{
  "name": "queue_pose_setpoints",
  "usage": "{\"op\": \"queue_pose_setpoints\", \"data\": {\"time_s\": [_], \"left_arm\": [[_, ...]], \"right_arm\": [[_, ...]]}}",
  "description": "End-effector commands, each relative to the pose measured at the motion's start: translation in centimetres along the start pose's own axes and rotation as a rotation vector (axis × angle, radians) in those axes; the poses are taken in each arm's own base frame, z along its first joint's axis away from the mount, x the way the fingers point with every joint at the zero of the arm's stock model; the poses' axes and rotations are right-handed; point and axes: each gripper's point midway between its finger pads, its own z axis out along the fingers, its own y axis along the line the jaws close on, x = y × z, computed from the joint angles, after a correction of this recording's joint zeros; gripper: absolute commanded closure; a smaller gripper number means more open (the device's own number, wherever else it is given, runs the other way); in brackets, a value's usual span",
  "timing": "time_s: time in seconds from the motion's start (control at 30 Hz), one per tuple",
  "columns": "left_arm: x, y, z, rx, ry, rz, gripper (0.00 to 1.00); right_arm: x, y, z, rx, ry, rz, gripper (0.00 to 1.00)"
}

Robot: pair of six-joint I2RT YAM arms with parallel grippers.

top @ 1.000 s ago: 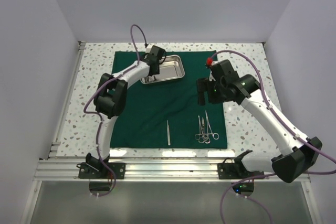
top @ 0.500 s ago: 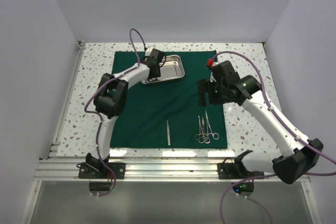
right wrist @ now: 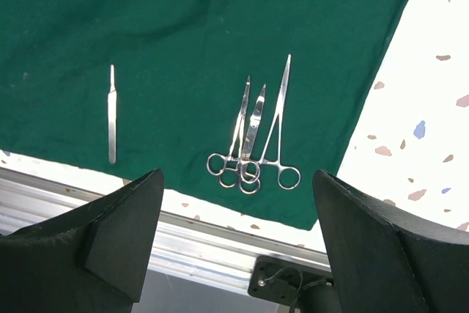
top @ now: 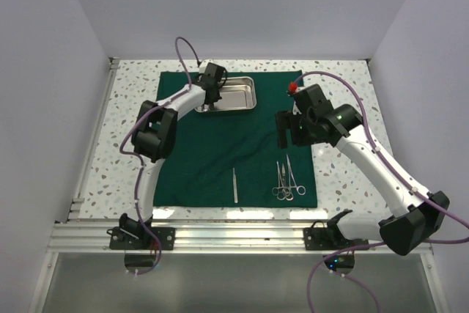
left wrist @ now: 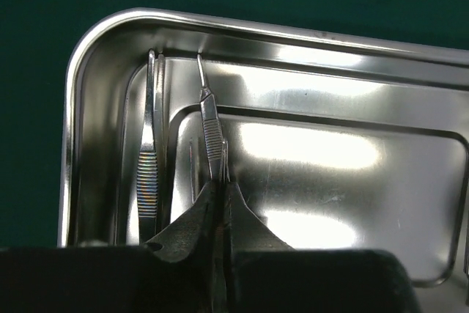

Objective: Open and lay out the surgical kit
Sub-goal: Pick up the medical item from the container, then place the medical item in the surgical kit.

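Note:
The dark green cloth (top: 220, 152) lies spread flat as a large sheet. The shiny steel tray (top: 238, 97) stands on its far part. My left gripper (top: 207, 94) is down in the tray's left end, shut on thin curved-tip forceps (left wrist: 209, 119). The left wrist view shows the fingertips (left wrist: 199, 214) pressed together on it. Ribbed tweezers (left wrist: 149, 159) lie along the tray's (left wrist: 95, 108) left wall. My right gripper (top: 284, 131) hangs open and empty above the cloth's right part. Three scissor-handled clamps (right wrist: 253, 133) and a slim straight tool (right wrist: 111, 115) lie on the cloth's (right wrist: 183, 27) near edge.
The speckled tabletop (top: 344, 93) surrounds the cloth. An aluminium rail (top: 242, 236) with the arm bases runs along the near edge. White walls close in the left, right and back. The clamps (top: 287, 179) and the slim tool (top: 235, 185) lie in front of the right arm.
My left gripper has shifted a little back and to the left in the tray's left end, and the tray has turned slightly. The right arm has hardly moved.

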Motion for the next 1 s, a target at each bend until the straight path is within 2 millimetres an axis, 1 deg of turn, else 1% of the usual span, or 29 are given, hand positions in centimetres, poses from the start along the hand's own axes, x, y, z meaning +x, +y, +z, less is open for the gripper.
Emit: {"op": "queue_pose_setpoints", "data": {"time_s": [0.0, 0.07, 0.1, 0.17, 0.23, 0.27, 0.33, 0.43, 0.5, 0.53, 0.57, 0.6, 0.63, 0.67, 0.7, 0.73, 0.77, 0.8, 0.87, 0.9, 0.93, 0.97], "left_arm": [[-0.9, 0.0, 1.3, 0.029, 0.005, 0.018, 0.99], [-2.2, -0.4, 1.0, 0.048, -0.020, 0.031, 1.00], [-3.5, -1.1, 0.6, 0.075, -0.045, 0.031, 1.00], [-5.3, -1.8, -0.2, 0.110, -0.084, 0.041, 1.00], [-7.9, -2.9, -1.6, 0.164, -0.143, 0.037, 1.00], [-8.7, -3.2, -2.2, 0.179, -0.161, 0.039, 1.00], [-11.0, -4.1, -3.8, 0.228, -0.214, 0.037, 1.00], [-13.1, -4.6, -5.6, 0.265, -0.246, 0.024, 1.00], [-13.8, -4.6, -6.7, 0.280, -0.245, 0.011, 1.00], [-14.5, -4.4, -7.5, 0.287, -0.252, 0.005, 1.00], [-14.6, -4.3, -8.1, 0.291, -0.251, 0.010, 1.00], [-14.4, -4.0, -8.5, 0.289, -0.238, 0.018, 1.00], [-15.1, -3.8, -10.0, 0.297, -0.253, 0.024, 1.00], [-15.2, -3.4, -10.7, 0.289, -0.255, 0.045, 1.00], [-13.9, -2.1, -10.6, 0.238, -0.215, 0.062, 1.00], [-14.2, -1.1, -12.2, 0.214, -0.224, 0.064, 1.00], [-11.7, 0.7, -11.9, 0.154, -0.154, 0.097, 1.00], [-11.9, 2.1, -13.9, 0.123, -0.167, 0.096, 1.00], [-9.7, 4.2, -15.3, 0.085, -0.126, 0.107, 1.00], [-5.8, 5.7, -14.7, 0.063, -0.054, 0.136, 1.00], [-6.0, 6.5, -17.4, 0.084, -0.089, 0.120, 1.00], [-4.7, 7.3, -18.0, 0.083, -0.080, 0.119, 1.00]], "right_arm": [[-0.7, 0.3, -0.4, -0.013, -0.017, 0.007, 0.14], [-0.6, 0.4, -0.2, -0.020, -0.013, 0.011, 0.14], [-0.5, 0.4, 0.0, -0.022, -0.011, 0.014, 0.14], [-0.5, 0.6, 0.2, -0.026, -0.011, 0.018, 0.14], [-0.6, 0.6, 0.3, -0.027, -0.012, 0.019, 0.14], [-0.7, 0.7, 0.3, -0.030, -0.016, 0.019, 0.15], [-0.8, 0.7, 0.4, -0.032, -0.017, 0.021, 0.15], [-1.1, 0.9, 0.5, -0.038, -0.025, 0.017, 0.15], [-1.2, 0.9, 0.4, -0.039, -0.029, 0.017, 0.15], [-1.2, 1.0, 0.4, -0.043, -0.031, 0.013, 0.15], [-1.5, 1.1, 0.4, -0.047, -0.036, 0.012, 0.15], [-1.5, 1.1, 0.3, -0.049, -0.039, 0.012, 0.15], [-1.7, 1.2, 0.3, -0.054, -0.047, 0.008, 0.15], [-1.8, 1.3, 0.3, -0.056, -0.048, 0.006, 0.15], [-2.0, 1.4, 0.3, -0.061, -0.051, 0.006, 0.15], [-2.2, 1.5, 0.2, -0.067, -0.059, 0.001, 0.15], [-2.4, 1.5, 0.1, -0.069, -0.064, -0.001, 0.15], [-2.5, 1.6, 0.1, -0.074, -0.069, -0.002, 0.15], [-2.8, 1.7, 0.2, -0.079, -0.084, -0.006, 0.15], [-2.8, 1.9, 0.2, -0.085, -0.085, -0.011, 0.15], [-3.0, 1.9, 0.4, -0.090, -0.093, -0.013, 0.15], [-3.1, 2.1, 0.6, -0.094, -0.093, -0.013, 0.15]]}}
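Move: The left fingers are already closed on slim forceps inside the tray, whose middle lies some 4 cm ahead and 5 cm to the right. The probable laying place, bare drape left of the scalpel, is about 31 cm back, level sideways and 2 cm below; the scalpel is 8 cm to the right of that place. Other tweezers lie about 4 cm ahead and 3 cm left of the hand. From the right hand the same place is some 19 cm left, 2 cm back and 20 cm below. Keep the left gripper shut on the forceps and draw them up out of the tray by about 16 cm, easing some 5 cm forward and slightly right on the way as the fingers tip upward by about 10 degrees and turn a little clockwise. Then, still rising, swing back and left past the tray's left side, speeding up towards the near part of the drape. ##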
